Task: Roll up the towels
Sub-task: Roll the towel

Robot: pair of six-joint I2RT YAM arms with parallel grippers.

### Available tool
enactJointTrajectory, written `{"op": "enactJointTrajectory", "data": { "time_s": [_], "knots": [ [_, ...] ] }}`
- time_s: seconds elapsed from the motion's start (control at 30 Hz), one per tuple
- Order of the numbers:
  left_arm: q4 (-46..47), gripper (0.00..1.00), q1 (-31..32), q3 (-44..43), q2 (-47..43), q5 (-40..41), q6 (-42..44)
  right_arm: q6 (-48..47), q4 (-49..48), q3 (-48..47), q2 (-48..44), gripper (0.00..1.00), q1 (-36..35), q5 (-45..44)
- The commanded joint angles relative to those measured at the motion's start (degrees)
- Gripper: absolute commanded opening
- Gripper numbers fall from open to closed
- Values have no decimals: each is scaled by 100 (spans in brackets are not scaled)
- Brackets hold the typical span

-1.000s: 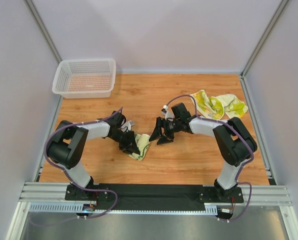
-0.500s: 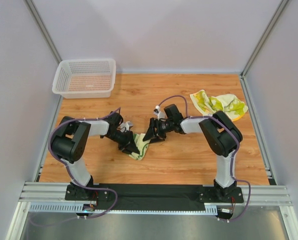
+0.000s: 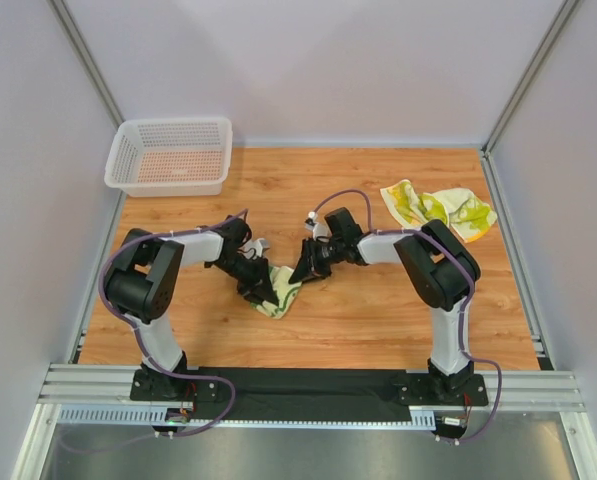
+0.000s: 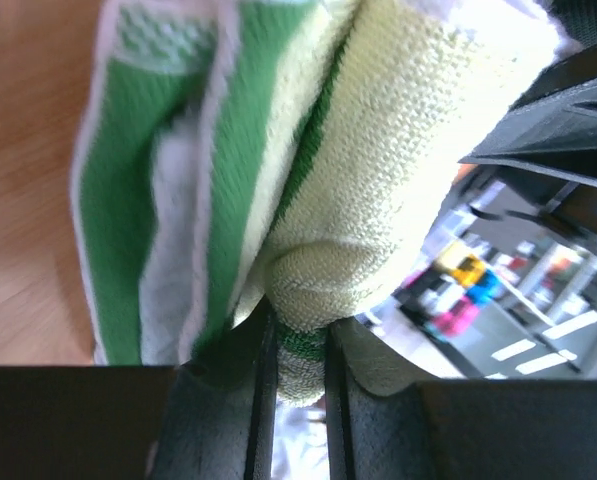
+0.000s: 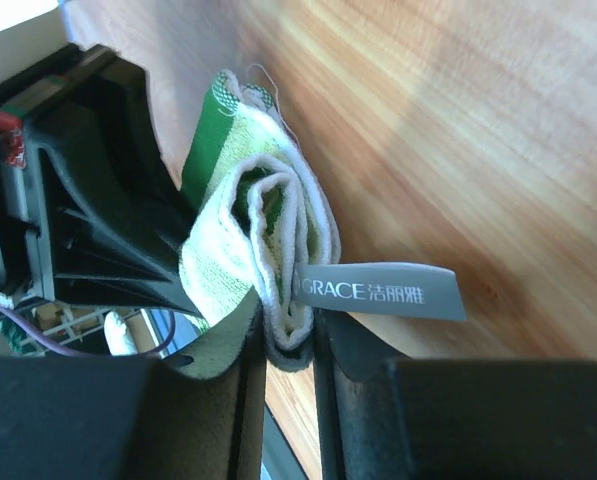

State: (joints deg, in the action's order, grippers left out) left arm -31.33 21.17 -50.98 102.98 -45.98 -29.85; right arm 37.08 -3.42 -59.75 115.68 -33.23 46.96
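Note:
A rolled cream and green towel (image 3: 282, 292) lies at the middle of the wooden table, held from both sides. My left gripper (image 3: 266, 291) is shut on its left end; the left wrist view shows the cloth (image 4: 308, 200) pinched between the fingers (image 4: 228, 400). From the right, my right gripper (image 3: 300, 275) is shut on the other end, where the folded layers (image 5: 268, 260) and a grey label (image 5: 378, 292) sit between the jaws. Two more towels (image 3: 415, 208) (image 3: 466, 211) lie crumpled at the back right.
A white mesh basket (image 3: 170, 156) stands at the back left corner. Grey walls with metal posts enclose the table on three sides. A black rail (image 3: 298, 385) with both arm bases runs along the near edge.
The right arm has reached left to the rolled towel and its jaws have closed on the towel's right end. The left gripper has kept its grip, shifting only slightly.

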Motion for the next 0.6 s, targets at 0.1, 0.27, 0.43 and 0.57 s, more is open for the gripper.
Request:
{"op": "enactJointTrajectory", "data": {
  "time_s": [0.1, 0.27, 0.43, 0.57],
  "knots": [
    [-883, 34, 282, -658, -331, 1793, 787, -517, 1850, -739, -265, 9, -52, -801],
    [-1331, 49, 852, -1185, -375, 2654, 858, -553, 2916, -1232, -318, 6, -52, -1241],
    [-1569, 55, 1196, -1572, -568, 3540, 770, -553, 3629, -1654, -239, 6, -60, -1294],
    [-1779, 56, 1407, -1810, -849, 4192, 927, -588, 3988, -1856, -230, 5, -60, -1356]
  ]
}}
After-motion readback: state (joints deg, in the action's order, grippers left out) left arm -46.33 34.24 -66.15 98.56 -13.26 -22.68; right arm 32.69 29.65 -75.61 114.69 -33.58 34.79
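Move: The half-rolled green-and-white towel is already between both grippers: its middle lies about 2 cm ahead of the left hand point and 1 cm to its right, some 1 cm below. From the right hand, that middle is roughly 3 cm to the left, 2 cm back and 1 cm below. The towel's grey tag sticks out some 2 cm ahead of the right fingers and about 1 cm to their left, level with them. The left hand opens its fingers off its pinch on the near-left end of the roll while it swings them from slanting right to pointing more steeply down, about 35 degrees, and travels some 3 cm forward and 2 cm up, staying close over the towel. The right hand keeps its pinch on the rolled end beside the tag and draws that end about 2 cm to the right and 2 cm up, with a little forward at first, its fingers tilting nearly 20 degrees steeper. ##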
